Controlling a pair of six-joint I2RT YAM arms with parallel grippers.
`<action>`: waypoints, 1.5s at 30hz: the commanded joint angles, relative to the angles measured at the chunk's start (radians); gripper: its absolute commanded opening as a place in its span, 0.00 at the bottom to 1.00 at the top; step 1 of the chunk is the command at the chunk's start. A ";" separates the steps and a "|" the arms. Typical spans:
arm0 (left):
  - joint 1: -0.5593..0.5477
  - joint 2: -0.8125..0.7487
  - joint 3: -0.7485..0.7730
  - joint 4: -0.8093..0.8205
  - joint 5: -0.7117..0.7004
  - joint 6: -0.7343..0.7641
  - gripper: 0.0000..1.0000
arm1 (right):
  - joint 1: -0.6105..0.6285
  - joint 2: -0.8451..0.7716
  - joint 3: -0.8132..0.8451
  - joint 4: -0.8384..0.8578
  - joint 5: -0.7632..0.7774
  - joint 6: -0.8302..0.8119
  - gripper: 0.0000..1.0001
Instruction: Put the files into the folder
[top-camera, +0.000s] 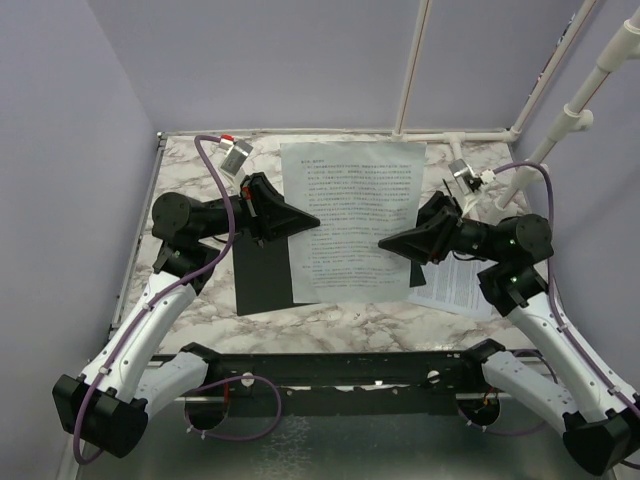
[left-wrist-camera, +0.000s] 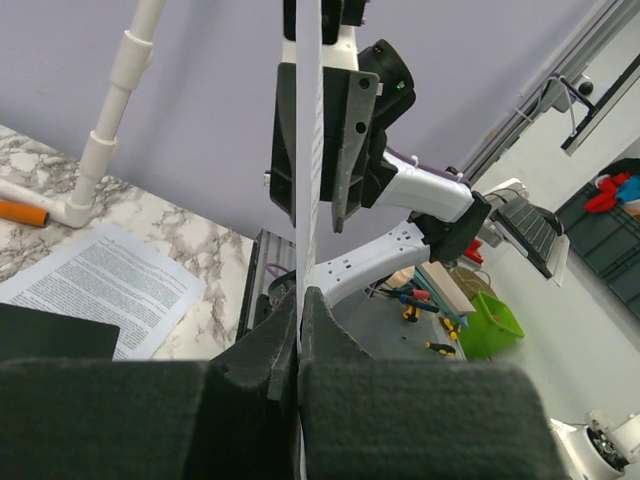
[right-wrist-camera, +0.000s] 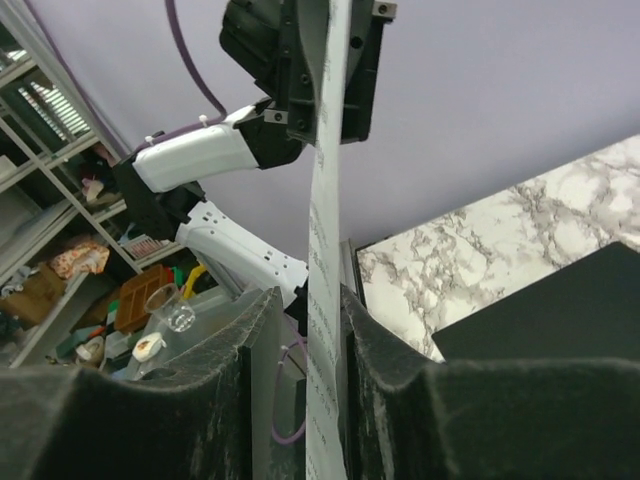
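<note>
One of the files, a white printed sheet (top-camera: 350, 220), hangs in the air between both grippers; it shows edge-on in the left wrist view (left-wrist-camera: 308, 150) and the right wrist view (right-wrist-camera: 325, 300). My left gripper (top-camera: 312, 220) (left-wrist-camera: 299, 310) is shut on its left edge. My right gripper (top-camera: 385, 243) (right-wrist-camera: 310, 300) has the sheet between its jaws, against one finger with a gap on the other side. The black folder (top-camera: 262, 280) (right-wrist-camera: 540, 310) lies flat below the sheet. The second sheet (top-camera: 460, 285) (left-wrist-camera: 100, 285) lies on the table at the right.
The table is marble. Each arm has a small camera at its wrist. White pipes (top-camera: 560, 120) stand at the back right. An orange object (left-wrist-camera: 20, 212) lies by the pipe.
</note>
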 joint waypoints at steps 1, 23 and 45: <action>-0.004 0.000 0.004 0.001 -0.010 0.023 0.00 | 0.009 0.024 0.035 -0.082 0.005 -0.037 0.31; -0.001 0.005 0.063 -0.447 -0.227 0.333 0.49 | 0.015 0.092 0.170 -0.409 0.181 -0.222 0.01; 0.002 0.093 0.019 -0.872 -0.807 0.461 0.99 | 0.012 0.392 0.305 -0.883 0.589 -0.416 0.01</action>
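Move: My left hand holds the sheet just in from its left edge. The folder's clip is about 24 cm ahead of that hand, 3 cm to its right and some 38 cm below. My right fingers stand half-open around the sheet, whose middle is about 6 cm to that hand's left and 2 cm ahead. From the right hand, the clip lies 26 cm ahead and 8 cm left, and the second sheet 19 cm ahead and 17 cm right, both far below. I shut my right fingers on the sheet's right side, and only then open my left ones wide and let go. Both hands go forward and down, about 13 cm ahead and 14 cm lower, with the left also easing some 5 cm left, away from the paper. Each wrist swings its inward-pointing fingers forward and downward, while my right hand takes the pinched sheet towards the folder's clip. ##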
